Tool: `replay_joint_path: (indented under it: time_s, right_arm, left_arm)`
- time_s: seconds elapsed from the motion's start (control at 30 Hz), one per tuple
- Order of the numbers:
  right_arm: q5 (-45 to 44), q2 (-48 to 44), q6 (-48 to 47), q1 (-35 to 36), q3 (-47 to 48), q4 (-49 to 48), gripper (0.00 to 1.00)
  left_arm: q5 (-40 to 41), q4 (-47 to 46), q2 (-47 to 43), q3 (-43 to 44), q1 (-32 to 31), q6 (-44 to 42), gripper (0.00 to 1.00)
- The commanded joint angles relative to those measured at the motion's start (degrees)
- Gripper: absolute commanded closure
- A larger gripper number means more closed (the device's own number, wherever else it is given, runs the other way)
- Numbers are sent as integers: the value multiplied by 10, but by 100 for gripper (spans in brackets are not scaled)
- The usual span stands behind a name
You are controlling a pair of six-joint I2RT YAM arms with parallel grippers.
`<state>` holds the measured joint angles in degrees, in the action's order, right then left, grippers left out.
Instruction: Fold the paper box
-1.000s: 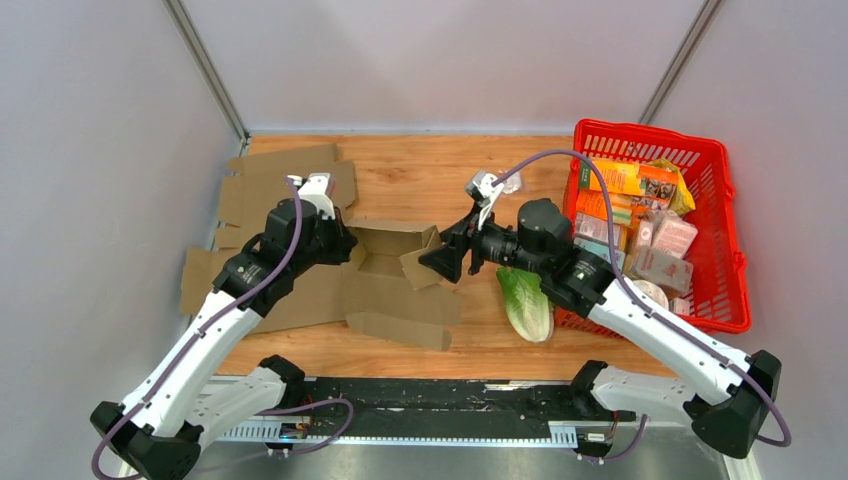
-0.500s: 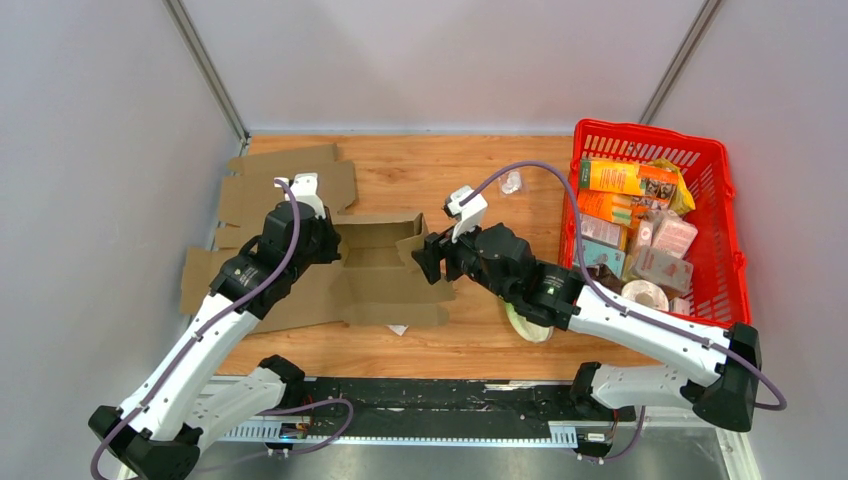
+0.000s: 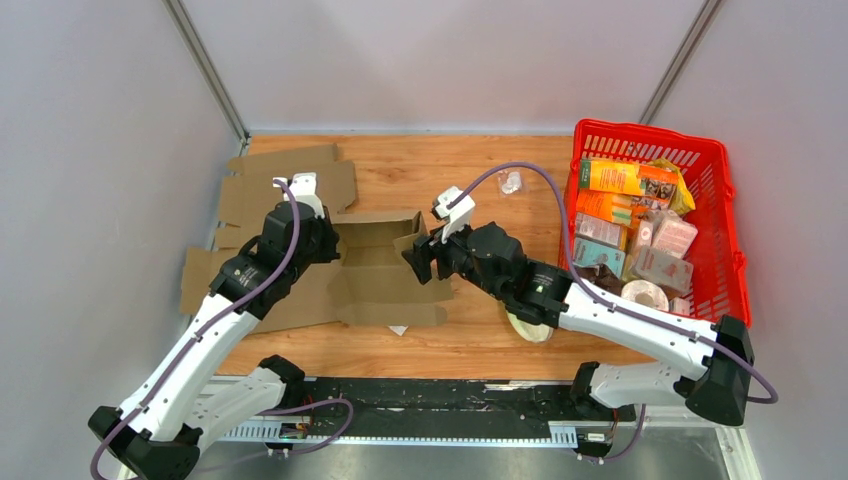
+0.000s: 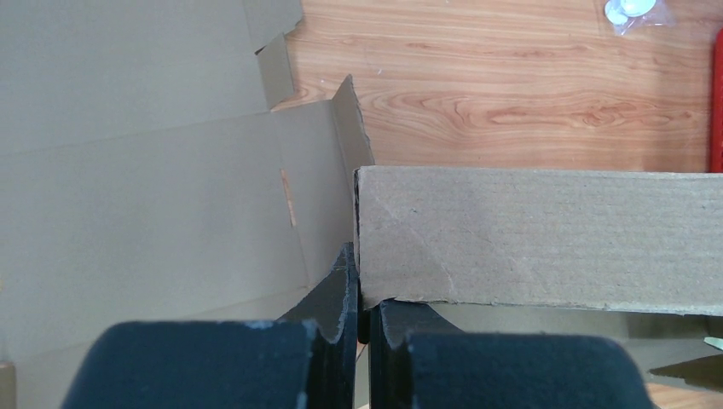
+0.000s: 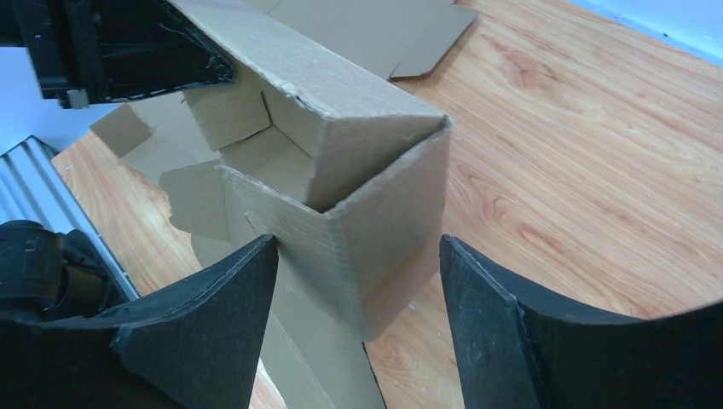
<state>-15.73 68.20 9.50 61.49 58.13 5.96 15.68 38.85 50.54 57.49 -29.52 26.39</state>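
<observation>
The paper box (image 3: 378, 268) is brown cardboard, standing half opened left of the table's middle, with its flaps spread on the wood. My left gripper (image 3: 330, 243) is shut on the top edge of its left wall; in the left wrist view the fingertips (image 4: 367, 300) pinch the wall (image 4: 537, 234) at its corner. My right gripper (image 3: 416, 262) stands open at the box's right corner. In the right wrist view the corner of the box (image 5: 358, 179) sits between the spread fingers of the right gripper (image 5: 358, 290), the left finger against the wall, the right finger apart from it.
Flat cardboard sheets (image 3: 290, 180) lie at the back left. A red basket (image 3: 735, 240) full of groceries stands at the right. A green cabbage (image 3: 525, 325) lies under the right arm. A small clear bag (image 3: 511, 182) rests on the wood behind.
The right arm has swung left and its open jaws have come round the box's right corner. The box has shifted slightly left. The left gripper keeps its hold.
</observation>
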Motion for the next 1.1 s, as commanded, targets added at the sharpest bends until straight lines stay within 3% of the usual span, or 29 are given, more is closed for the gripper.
replay_joint_path:
  time_s: [0.0,0.17,0.37,0.6,0.77,1.07]
  right_arm:
    - [50,3,-26,3,15,-52,27]
    - [38,8,-17,4,16,-54,26]
    - [-69,11,-2,6,23,-54,36]
    - [-112,17,-1,10,14,-60,42]
    - [-117,21,-15,10,15,-74,42]
    - [-199,16,-9,6,-6,-83,59]
  left_arm:
    - [14,-13,-14,22,2,-12,100]
    - [9,-18,-3,22,2,-13,100]
    - [12,-28,6,17,1,-7,100]
    - [94,-35,19,28,-42,0,100]
    - [105,-44,39,37,-57,7,100]
    - [128,-58,68,49,-97,12,100]
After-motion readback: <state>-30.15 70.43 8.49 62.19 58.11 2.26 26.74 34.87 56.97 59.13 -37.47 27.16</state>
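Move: My left hand still pinches the left end of the box's upper edge. The box's right-hand corner with its folded flap lies about 17 cm to its right and 2 cm ahead, and the flat cardboard sheet some 13 cm left, 6 cm ahead and 22 cm below. From my right hand, that corner is between the open fingers, about 2 cm ahead and 1 cm left; the small bag lies 22 cm ahead, 17 cm right, and the lettuce 5 cm back, 19 cm right, both far below. My right hand eases barely 1 cm left, then swings forward and to the right by about 4 cm, turning clockwise some 15 degrees around the box corner while its fingers close partway, from nearly three-quarters open to half, one against the flap and one against the outer side. Late on, my left hand keeps its pinch and carries its end of the box about 2 cm forward and 2 cm right, tilting slightly. ##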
